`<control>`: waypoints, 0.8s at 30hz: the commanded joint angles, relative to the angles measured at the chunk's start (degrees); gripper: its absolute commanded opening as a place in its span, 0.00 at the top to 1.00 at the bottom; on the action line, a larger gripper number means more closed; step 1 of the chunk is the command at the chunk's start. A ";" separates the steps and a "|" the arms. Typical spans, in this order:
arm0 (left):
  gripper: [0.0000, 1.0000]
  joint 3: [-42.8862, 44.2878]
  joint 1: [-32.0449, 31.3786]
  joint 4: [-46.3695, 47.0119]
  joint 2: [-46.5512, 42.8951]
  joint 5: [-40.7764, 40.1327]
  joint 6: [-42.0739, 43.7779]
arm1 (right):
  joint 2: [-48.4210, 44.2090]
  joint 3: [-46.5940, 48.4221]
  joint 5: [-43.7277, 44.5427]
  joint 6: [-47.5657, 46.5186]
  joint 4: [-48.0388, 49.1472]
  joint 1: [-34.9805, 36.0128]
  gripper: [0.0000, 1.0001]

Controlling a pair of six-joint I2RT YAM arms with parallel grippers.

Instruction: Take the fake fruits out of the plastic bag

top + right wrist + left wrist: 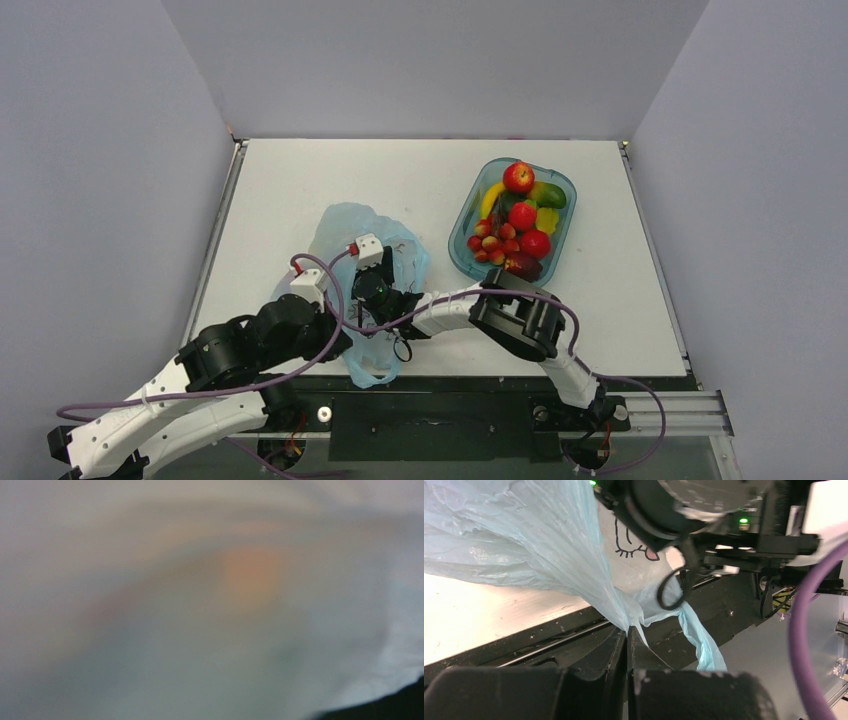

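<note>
The light-blue plastic bag [345,228] lies crumpled left of the table's middle, with one loop handle hanging over the near edge. My left gripper [628,631] is shut on a bunched edge of the bag [524,540] just past that edge. My right wrist [384,291] pushes into the bag's mouth from the right, and its fingers are hidden inside. The right wrist view is a blur of pale bag film [350,630] with one orange patch [250,572], too blurred to name. A red apple with a yellowish patch [518,177] lies in the tub.
A teal transparent oval tub [461,247] at the right holds red fruits, small round red-and-yellow ones, a yellow piece [490,198] and a green-and-orange mango [549,195]. The right arm's elbow [520,320] sits just before the tub. Purple cables loop round both arms.
</note>
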 commanded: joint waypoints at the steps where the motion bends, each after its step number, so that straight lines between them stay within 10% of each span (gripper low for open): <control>1: 1.00 -0.08 -0.36 2.24 0.50 3.90 -0.02 | 4.32 8.63 6.66 2.79 -0.73 -1.41 0.06; 9: 1.00 -0.76 -0.34 2.15 0.39 4.82 -0.09 | 15.60 23.14 9.45 1.31 -12.16 -2.60 0.07; 17: 1.00 0.17 -0.37 0.85 0.53 4.65 -0.33 | 18.95 27.64 6.17 -3.66 -12.05 -3.74 0.55; 24: 1.00 -1.89 -0.37 0.64 -0.75 3.79 -1.44 | 12.27 20.90 3.58 -8.27 -7.04 -3.82 0.77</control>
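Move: From the right hand, which is open inside the bag, an orange-red fruit lies about 7 cm ahead, 3 cm to the left and 6 cm lower. The bag edge pinched by the left gripper is some 19 cm back of that hand, 5 cm to its left and 9 cm higher; the fruit box stands about 32 cm to its right and 7 cm farther out. For the left hand the fruit is roughly 26 cm ahead, 2 cm right and 15 cm below. Forward and to the left first, deeper into the bag by about 7 cm, the right hand then dips some 5 cm while still easing forward, turning slightly clockwise. As it sinks, its wide-open fingers close to about half and seem to pinch the orange-red fruit, staying at that gap. The left hand keeps its shut grip on the bag edge, nearly still. ##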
